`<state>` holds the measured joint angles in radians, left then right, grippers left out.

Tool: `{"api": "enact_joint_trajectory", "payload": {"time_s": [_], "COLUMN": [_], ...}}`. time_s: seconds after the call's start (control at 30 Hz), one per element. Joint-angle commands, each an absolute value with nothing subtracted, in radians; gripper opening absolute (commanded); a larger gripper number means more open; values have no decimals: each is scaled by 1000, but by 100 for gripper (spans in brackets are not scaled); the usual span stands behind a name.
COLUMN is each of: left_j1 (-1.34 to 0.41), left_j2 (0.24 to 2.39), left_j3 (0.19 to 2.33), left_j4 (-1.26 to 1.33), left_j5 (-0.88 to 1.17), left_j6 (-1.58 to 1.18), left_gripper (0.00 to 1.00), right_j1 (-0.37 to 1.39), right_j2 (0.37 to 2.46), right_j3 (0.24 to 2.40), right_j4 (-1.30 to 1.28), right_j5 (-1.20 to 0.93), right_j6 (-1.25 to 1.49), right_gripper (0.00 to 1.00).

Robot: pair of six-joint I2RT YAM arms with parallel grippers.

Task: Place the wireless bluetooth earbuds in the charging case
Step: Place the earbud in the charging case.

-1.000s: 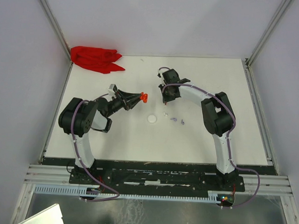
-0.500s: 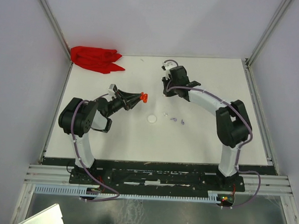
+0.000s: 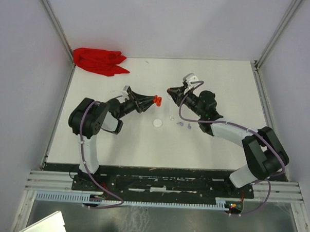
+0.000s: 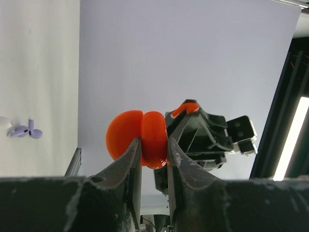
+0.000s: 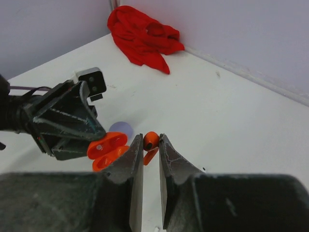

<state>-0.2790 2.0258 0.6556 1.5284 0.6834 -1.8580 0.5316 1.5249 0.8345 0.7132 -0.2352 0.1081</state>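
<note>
My left gripper [image 3: 153, 100] is shut on the open red charging case [image 4: 145, 137] and holds it above the table, its two halves spread [image 5: 107, 147]. My right gripper [image 5: 151, 143] faces it from the right, shut on a red earbud [image 5: 151, 140]. The earbud's stem hangs below the fingertips, a short gap from the case. In the left wrist view that earbud [image 4: 186, 107] shows at the right gripper's tip behind the case. Two purple earbuds [image 3: 184, 125] and a whitish one [image 3: 171, 118] lie on the table below the right arm.
A pale round disc [image 3: 158, 123] lies on the white table under the two grippers. A crumpled red cloth [image 3: 98, 61] sits in the far left corner. Grey walls and metal rails border the table on the sides and back.
The right arm has swung out and turned, so its gripper with the red earbud now points left at the case. The left gripper has shifted right with the case.
</note>
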Motion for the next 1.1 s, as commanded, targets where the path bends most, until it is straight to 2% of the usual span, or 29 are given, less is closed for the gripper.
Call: {"api": "enact_joint_trajectory", "payload": {"time_s": [0.0,0.23,0.53,1.07], "left_j1": [-302,-314,-313,-313], "left_j2": [2043,2063,2061,2013], "left_j3": [713,730,746,741], "left_j4": [1729,1730,1729,1730], "left_j5": [700,716,721,749], "left_j6": [-1940,-1960,-1979,-1964], "left_gripper": [3,3,3,3], "right_j1": [544,570,609,609], "right_j2": [1561,1653,1705,1749], "right_j3": [745,690,665,655], "right_j4": [1177,1395,1404,1396], "right_j5": [-362,-453,-451,-407], "right_j6": [49,-40,-159,-191], "right_gripper": [1,1,2,1]}}
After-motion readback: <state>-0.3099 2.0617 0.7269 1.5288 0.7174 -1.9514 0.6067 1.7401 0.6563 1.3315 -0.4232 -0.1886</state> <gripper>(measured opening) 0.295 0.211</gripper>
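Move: The open orange case, gripped by the left hand, lies about 6 cm left of the right hand, 3 cm back and 5 cm lower. On the table, some 22 cm below the right hand, the white case is 4 cm back and 4 cm left; the nearer white earbud is 1 cm back and 2 cm right. From the left hand, the orange earbud held in the right is about 7 cm right, 3 cm forward and 6 cm up. Back and to its left by about 6 cm, the right hand carries the pinched orange earbud towards the open case, tipping its fingers some 25 degrees down and turning slightly counter-clockwise, then sinks a further 2 cm or so over the case. The left hand keeps its grip on the case and shifts it nearly 2 cm right, towards the earbud. ##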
